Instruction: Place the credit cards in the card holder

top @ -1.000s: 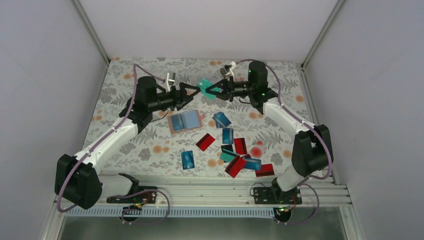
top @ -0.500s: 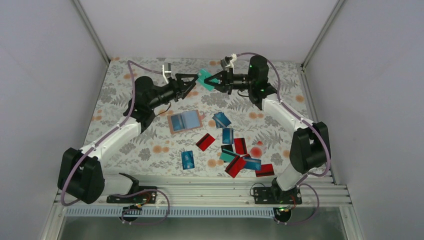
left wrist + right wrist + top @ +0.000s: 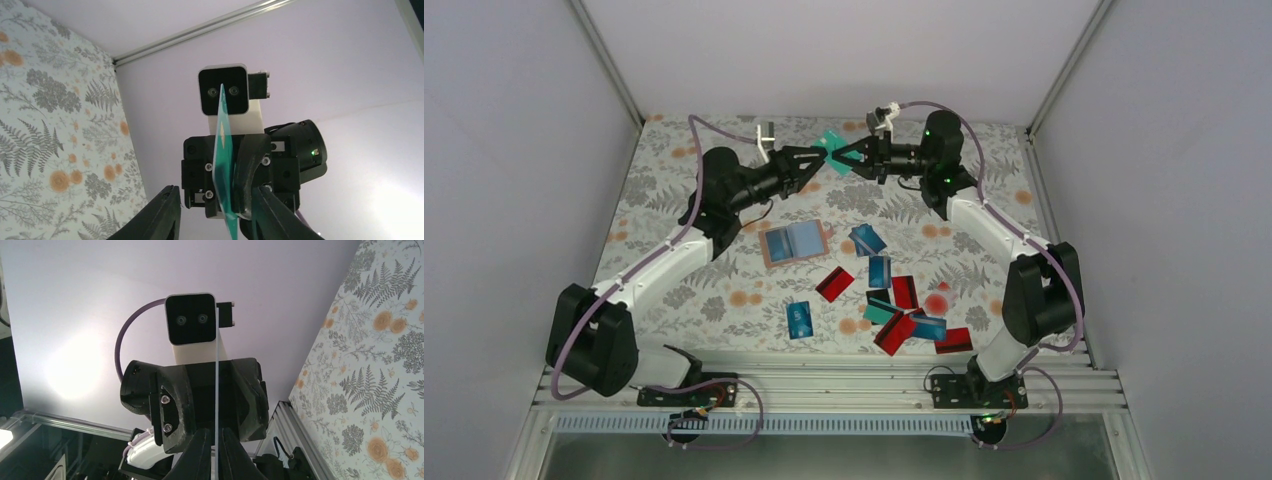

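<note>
A teal credit card [image 3: 832,155] hangs in the air over the far part of the table, pinched by my right gripper [image 3: 856,158], which is shut on it. My left gripper [image 3: 812,160] faces it from the left, its jaws open on either side of the card's free end. In the left wrist view the card [image 3: 222,160] stands edge-up between my fingers [image 3: 167,210], with a gap at the left one. Seen from the right wrist, the card [image 3: 217,390] is a thin line clamped in my right gripper [image 3: 216,432]. The tan card holder [image 3: 793,242] lies open on the table.
Several loose cards lie near the front: blue ones [image 3: 867,239] [image 3: 799,319], red ones [image 3: 834,284] [image 3: 953,340] and a teal one [image 3: 879,312]. White walls close in the floral table [image 3: 674,290]; an aluminium rail [image 3: 844,378] runs along the near edge.
My left gripper has moved up and right to the teal card, and its jaws have narrowed around it. The right gripper has lifted the card slightly and stayed shut.
</note>
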### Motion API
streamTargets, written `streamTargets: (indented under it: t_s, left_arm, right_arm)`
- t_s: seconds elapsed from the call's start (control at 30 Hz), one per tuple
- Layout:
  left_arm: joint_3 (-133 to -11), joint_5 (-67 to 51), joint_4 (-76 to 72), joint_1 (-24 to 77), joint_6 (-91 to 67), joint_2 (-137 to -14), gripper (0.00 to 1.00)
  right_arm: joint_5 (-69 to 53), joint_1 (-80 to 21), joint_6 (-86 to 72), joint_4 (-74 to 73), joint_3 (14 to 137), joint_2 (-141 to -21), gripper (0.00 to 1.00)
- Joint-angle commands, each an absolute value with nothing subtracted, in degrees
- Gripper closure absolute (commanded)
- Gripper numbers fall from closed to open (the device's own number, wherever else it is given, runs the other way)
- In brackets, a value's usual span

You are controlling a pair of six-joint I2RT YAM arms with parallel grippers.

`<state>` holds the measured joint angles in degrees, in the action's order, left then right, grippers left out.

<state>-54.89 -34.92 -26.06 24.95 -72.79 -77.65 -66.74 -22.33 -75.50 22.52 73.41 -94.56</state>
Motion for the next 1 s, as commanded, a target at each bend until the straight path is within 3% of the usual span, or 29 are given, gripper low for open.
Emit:
streamTargets:
  t_s: [0.0, 0.3, 0.63, 0.87, 0.9, 0.97]
  left_arm:
    - [-56.71, -34.53, -27.99, 25.53, -72.42, -78.68, 0.66]
    - [-58.07, -34.87, -28.62, 25.66, -72.51, -80.41, 0.74]
    - [-58.27, -34.86, -28.28, 25.71, -72.48, -81.04, 0.97]
    - [-58.37, -35.2, -24.2, 24.54, -70.13, -80.01, 0.98]
    - [-58.44, -35.36, -22.34, 23.95, -68.89, -79.5, 0.98]
    - [-58.47, -35.6, -17.07, 22.69, -65.1, -78.03, 0.98]
  right_arm:
    - [-65.84, -22.7, -76.08, 26.28, 73.12, -94.84, 0.96]
    - [-66.08, -23.1, -78.46, 27.72, 73.72, -97.19, 0.96]
    - [-66.31, -23.2, -78.16, 27.73, 73.55, -97.53, 0.96]
    - [-66.85, -22.98, -72.0, 19.03, 76.03, -98.23, 0.96]
    - [-66.99, -22.82, -68.09, 14.76, 77.4, -98.73, 0.95]
    - [-66.83, -22.04, -61.98, 6.58, 79.72, -99.41, 0.8]
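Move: The right hand holds the green card, its middle about 3 cm to the right and 1 cm ahead of the left hand, level with its part-open fingers. From the right hand, the card's middle is roughly 1 cm ahead and 1 cm left, the left fingers some 4 cm left. On the table about 34 cm below, the open card holder lies some 9 cm back and 6 cm left of the left hand, the blue cards 9 cm back and 12 cm right of it. Forward and slightly right by about 1 cm, the left hand eases over the near corner of the green card and shuts its part-open fingers to pinch it, then dips a little. The right hand keeps its grip while drifting down about 1.5 cm and forward about 1 cm, then starts opening its fingers at the very end. ##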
